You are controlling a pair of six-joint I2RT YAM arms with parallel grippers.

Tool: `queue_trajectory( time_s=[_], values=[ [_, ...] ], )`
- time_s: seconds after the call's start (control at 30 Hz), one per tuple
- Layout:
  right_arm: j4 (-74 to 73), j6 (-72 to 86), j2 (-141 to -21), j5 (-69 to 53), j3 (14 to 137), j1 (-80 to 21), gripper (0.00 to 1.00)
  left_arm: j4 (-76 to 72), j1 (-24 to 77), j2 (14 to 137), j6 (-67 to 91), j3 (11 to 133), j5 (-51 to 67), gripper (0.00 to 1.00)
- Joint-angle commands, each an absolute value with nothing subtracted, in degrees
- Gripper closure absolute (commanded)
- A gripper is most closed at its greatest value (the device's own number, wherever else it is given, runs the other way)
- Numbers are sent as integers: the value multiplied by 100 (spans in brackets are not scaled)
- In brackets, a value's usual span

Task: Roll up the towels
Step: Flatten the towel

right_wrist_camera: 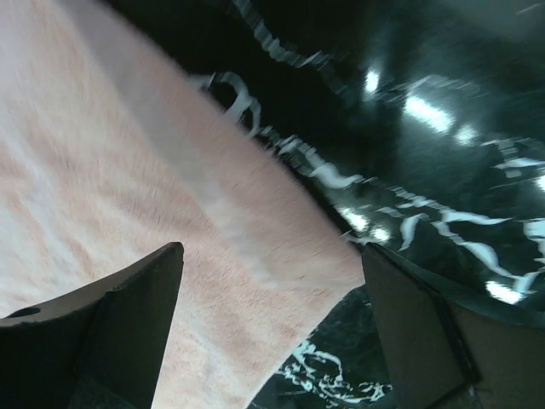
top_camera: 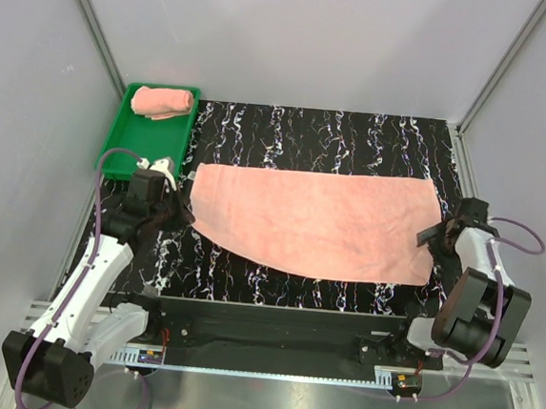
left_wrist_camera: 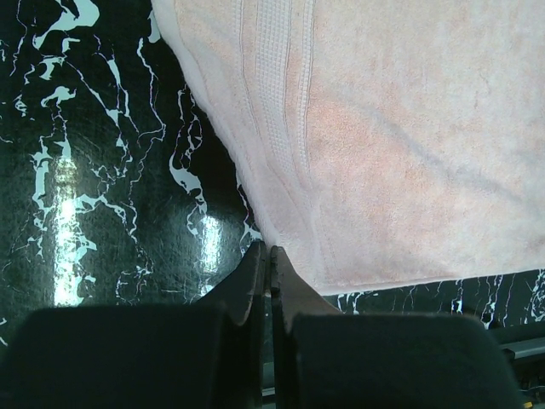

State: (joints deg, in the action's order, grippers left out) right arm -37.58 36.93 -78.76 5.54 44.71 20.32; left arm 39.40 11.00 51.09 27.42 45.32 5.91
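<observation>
One salmon-pink towel (top_camera: pixel 314 223) lies spread flat across the black marbled table (top_camera: pixel 356 135). A second towel (top_camera: pixel 162 102) sits rolled at the far end of the green tray (top_camera: pixel 149 141). My left gripper (top_camera: pixel 184 212) is at the flat towel's left edge. In the left wrist view its shut fingertips (left_wrist_camera: pixel 268 253) meet right at the hem of the towel (left_wrist_camera: pixel 383 128), with the towel's edge pinched between them. My right gripper (top_camera: pixel 430 239) hangs over the towel's right edge. Its fingers (right_wrist_camera: pixel 128 315) stand wide open above the towel's corner (right_wrist_camera: pixel 255 256), holding nothing.
The green tray stands at the back left, just beyond the left arm. Grey walls close in the table on three sides. A black rail with both arm bases (top_camera: pixel 272 324) runs along the near edge.
</observation>
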Motion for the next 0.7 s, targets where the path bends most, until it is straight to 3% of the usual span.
queue_trajectory(
  time_s=[0.0, 0.23, 0.33, 0.43, 0.5, 0.53, 0.63, 0.67],
  values=[
    [-3876, 3709, -7261, 1178, 4746, 2582, 7, 3806, 1072, 5071, 2689, 4517, 484, 100],
    [-3851, 3638, -6917, 531, 5001, 3604, 9, 3806, 1072, 5089, 2689, 4509, 501, 100],
    [-3229, 3577, -6681, -855, 4722, 3455, 19, 3797, 1072, 5098, 2689, 4509, 519, 100],
    [-3418, 3542, -6636, -276, 4824, 2490, 25, 3797, 1072, 5115, 2681, 4509, 554, 100],
    [-3419, 3560, -6688, -211, 4808, 2085, 41, 3788, 1072, 5115, 2681, 4491, 571, 100],
    [-3210, 3551, -6723, -507, 4712, 1926, 62, 3771, 1072, 5124, 2681, 4491, 589, 100],
    [-2831, 3551, -7048, -1035, 4553, 1811, 88, 3744, 1072, 5176, 2663, 4491, 597, 100],
    [-2778, 3525, -7292, -1098, 4553, 1793, 92, 3744, 1072, 5212, 2672, 4491, 589, 100]
  ],
)
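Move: The right hand, wide open and low at the towel's right edge, has the folded-over flap about 2 cm below it and 2 cm back, straight in line sideways. The towel's near right corner is roughly 6 cm back and 1 cm right, its far right corner some 14 cm ahead and 1 cm left. From the left hand, which holds the near left corner raised, the flap lies about 47 cm right, 4 cm back and 13 cm below. The right hand sweeps out to the right about 8 cm off the flap with its fingers wide open, rising some 5 cm and easing slightly back, then turns round and swings left about 11 cm and forward about 6 cm, back in over the towel. On the return the fingers tip up to point more forward, ending some 20 degrees from their start, and close almost shut on nothing above the cloth, while the left hand stays still and keeps its pinch on the lifted near left corner. ##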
